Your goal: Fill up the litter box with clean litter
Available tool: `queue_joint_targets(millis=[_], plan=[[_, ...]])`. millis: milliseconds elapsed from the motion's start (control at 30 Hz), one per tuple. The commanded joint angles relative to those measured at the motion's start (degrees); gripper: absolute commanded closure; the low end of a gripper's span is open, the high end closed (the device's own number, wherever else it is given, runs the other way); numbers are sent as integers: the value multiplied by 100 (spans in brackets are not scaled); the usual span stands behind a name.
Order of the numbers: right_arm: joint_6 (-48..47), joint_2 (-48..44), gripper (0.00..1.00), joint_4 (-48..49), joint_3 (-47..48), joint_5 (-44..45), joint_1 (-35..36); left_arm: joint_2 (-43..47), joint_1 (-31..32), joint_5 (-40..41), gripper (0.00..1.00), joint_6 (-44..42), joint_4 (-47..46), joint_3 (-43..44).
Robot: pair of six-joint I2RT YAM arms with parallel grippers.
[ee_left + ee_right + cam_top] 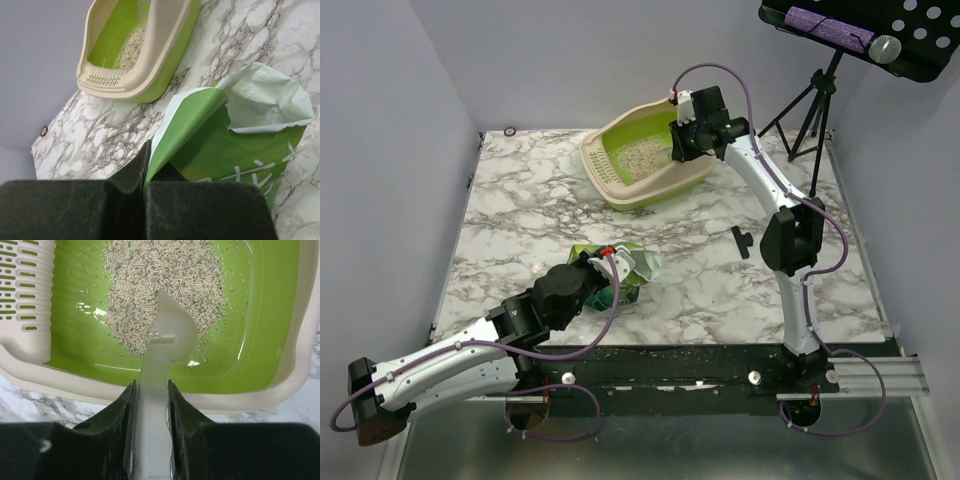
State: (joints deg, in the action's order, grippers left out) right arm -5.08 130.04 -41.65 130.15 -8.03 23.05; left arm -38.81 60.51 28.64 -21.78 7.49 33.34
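The litter box [620,190] stands at the back of the marble table, lime-green inside with a beige rim [150,397] and a slotted end [22,290]. A patch of pale litter [160,285] lies on its floor [131,47]. My right gripper [150,385] is shut on the handle of a clear plastic scoop [167,327], whose bowl hangs over the litter inside the box [672,150]. Near the table's front, my left gripper [145,150] is shut on the edge of the green printed bag [220,145], which is held upright, its mouth open.
A small black part [742,240] lies on the table beside the right arm. A tripod stand [810,110] and a black perforated tray [870,35] are off the back right corner. Loose granules speckle the table's front edge [670,350].
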Motion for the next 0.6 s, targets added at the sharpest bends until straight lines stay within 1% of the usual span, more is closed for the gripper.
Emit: queue_joint_targets(millis=[0,167,267,467,567], plan=[[-335,-294,100,-827,-323,144,7,-39,75,-298,100,139,-160,225],[-318,-461,100,-1284,-481,57,7,-74,66,-324,100,157,-160,225],[-301,-812,100,-1328,-919,-23,15,-66,75,-237,100,130,-212,199],[59,-2165,100,-600,-2957,196,15,-30,75,-175,100,113,-300,155],[226,-2789,100,-502,-3644,381,42,-65,84,-157,100,113,-300,146]])
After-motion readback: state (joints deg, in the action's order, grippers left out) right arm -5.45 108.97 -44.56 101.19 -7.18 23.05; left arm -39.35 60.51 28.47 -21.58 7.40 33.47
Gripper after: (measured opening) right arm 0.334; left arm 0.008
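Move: The right hand, holding the scoop, is at the litter box's near rim; the box's middle lies about 6 cm ahead, 8 cm left and 10 cm below. The green bag is some 32 cm back and 14 cm left, about 10 cm lower; the small black tool lies about 21 cm back and 15 cm right, 17 cm below. From the left hand, the box is roughly 37 cm ahead, 9 cm right and 14 cm lower. Bearing on the litter box's near side with the held scoop reaching in over the rim, the right hand drags the box back towards the robot and somewhat right. It starts slowly, then speeds up to cover about 11 cm back and 5 cm right, sinking slightly as the fingers tip some 10 degrees further down and keep their grip. ##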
